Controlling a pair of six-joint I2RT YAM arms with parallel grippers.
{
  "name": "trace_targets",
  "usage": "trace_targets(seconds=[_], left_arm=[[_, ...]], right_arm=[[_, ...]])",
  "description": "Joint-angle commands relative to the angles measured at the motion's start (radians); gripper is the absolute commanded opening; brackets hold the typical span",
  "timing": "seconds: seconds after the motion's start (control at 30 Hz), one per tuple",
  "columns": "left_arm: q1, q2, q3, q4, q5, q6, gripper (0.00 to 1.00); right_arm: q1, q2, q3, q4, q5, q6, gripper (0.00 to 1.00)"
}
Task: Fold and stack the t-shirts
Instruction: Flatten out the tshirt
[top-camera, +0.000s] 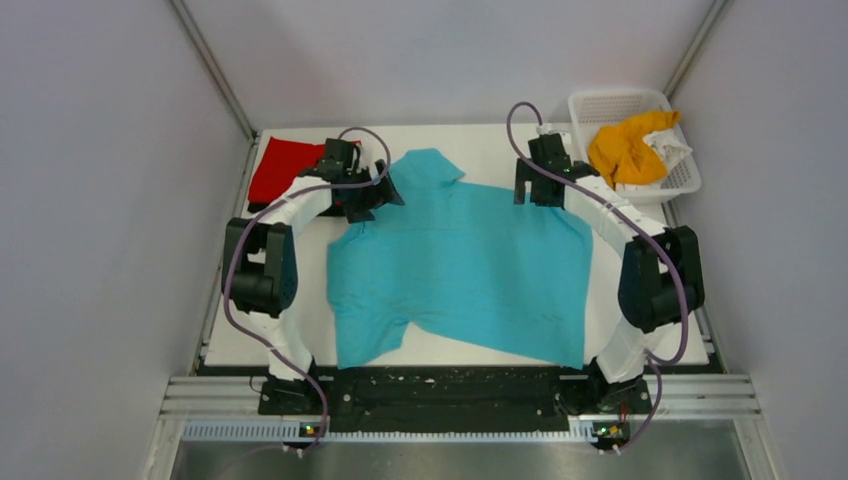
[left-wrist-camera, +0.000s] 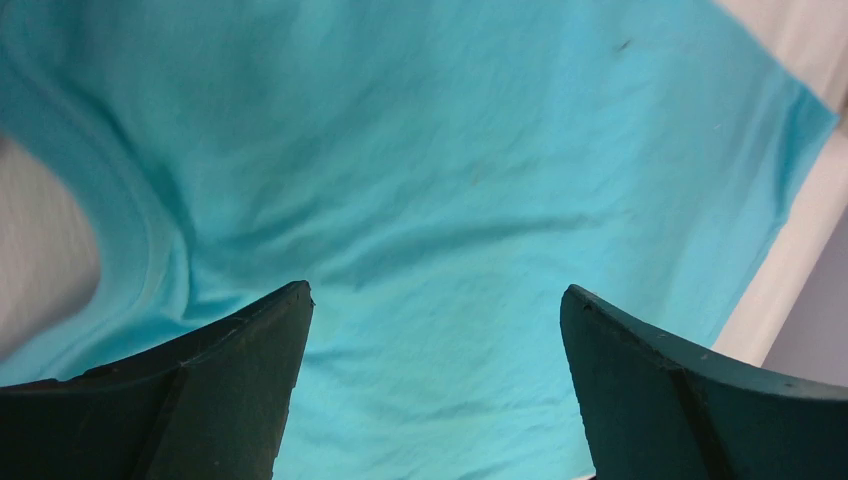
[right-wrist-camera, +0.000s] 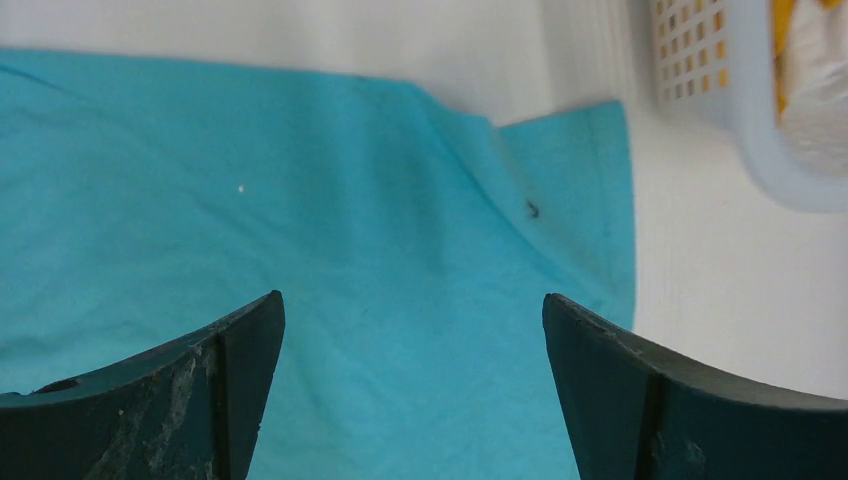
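Observation:
A turquoise t-shirt (top-camera: 460, 270) lies spread flat over the middle of the table, collar toward the left side. My left gripper (top-camera: 378, 198) hovers open over its far left shoulder; in the left wrist view both fingers (left-wrist-camera: 240, 380) stand wide apart above the turquoise cloth (left-wrist-camera: 450, 150), holding nothing. My right gripper (top-camera: 538, 195) is open over the far right corner of the hem, and the right wrist view shows the cloth (right-wrist-camera: 300, 200) lying loose between its spread fingertips (right-wrist-camera: 250, 350). A red t-shirt (top-camera: 280, 168) lies folded at the far left corner. An orange t-shirt (top-camera: 625, 148) and a white one (top-camera: 672, 150) sit crumpled in the basket.
A white mesh basket (top-camera: 688, 178) stands at the far right corner, its wall (right-wrist-camera: 740, 110) close beside my right gripper. Grey walls enclose the table on three sides. Bare white tabletop (right-wrist-camera: 720, 290) shows right of the shirt's hem.

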Motion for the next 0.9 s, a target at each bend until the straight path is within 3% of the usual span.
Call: trace_targets(seconds=[0.0, 0.23, 0.53, 0.87], left_arm=[[-0.007, 0.075, 0.116, 0.015, 0.048, 0.025, 0.99], [-0.012, 0.251, 0.351, 0.033, 0.071, 0.032, 0.99], [-0.015, 0.455, 0.542, 0.121, 0.167, -0.004, 0.99], [-0.008, 0.556, 0.624, 0.045, 0.062, -0.018, 0.99]], right_arm=[[-0.003, 0.038, -0.045, 0.004, -0.105, 0.091, 0.99], [-0.061, 0.132, -0.022, 0.114, -0.099, 0.099, 0.99], [-0.133, 0.295, -0.010, 0.255, -0.154, 0.078, 0.99], [-0.160, 0.470, 0.221, 0.147, -0.174, 0.051, 0.99]])
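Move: About 10 cm ahead, 9 cm right and 11 cm below the open right hand lies the teal t-shirt's far right corner; the white basket stands some 24 cm ahead and 23 cm right. From the open left hand, the shirt's far left flap is roughly 16 cm ahead, 9 cm right and 7 cm down, while the red folded stack lies about 14 cm ahead and 18 cm left. Sinking some 10 cm onto the shirt near its far edge, the open right hand then sweeps low and level forward towards the far right corner, drifting slightly right and dragging the cloth along. Meanwhile the left hand, fingers also wide open, travels about 13 cm forward and 5 cm right towards the far left flap, rising briefly and then dipping closer to the cloth. ##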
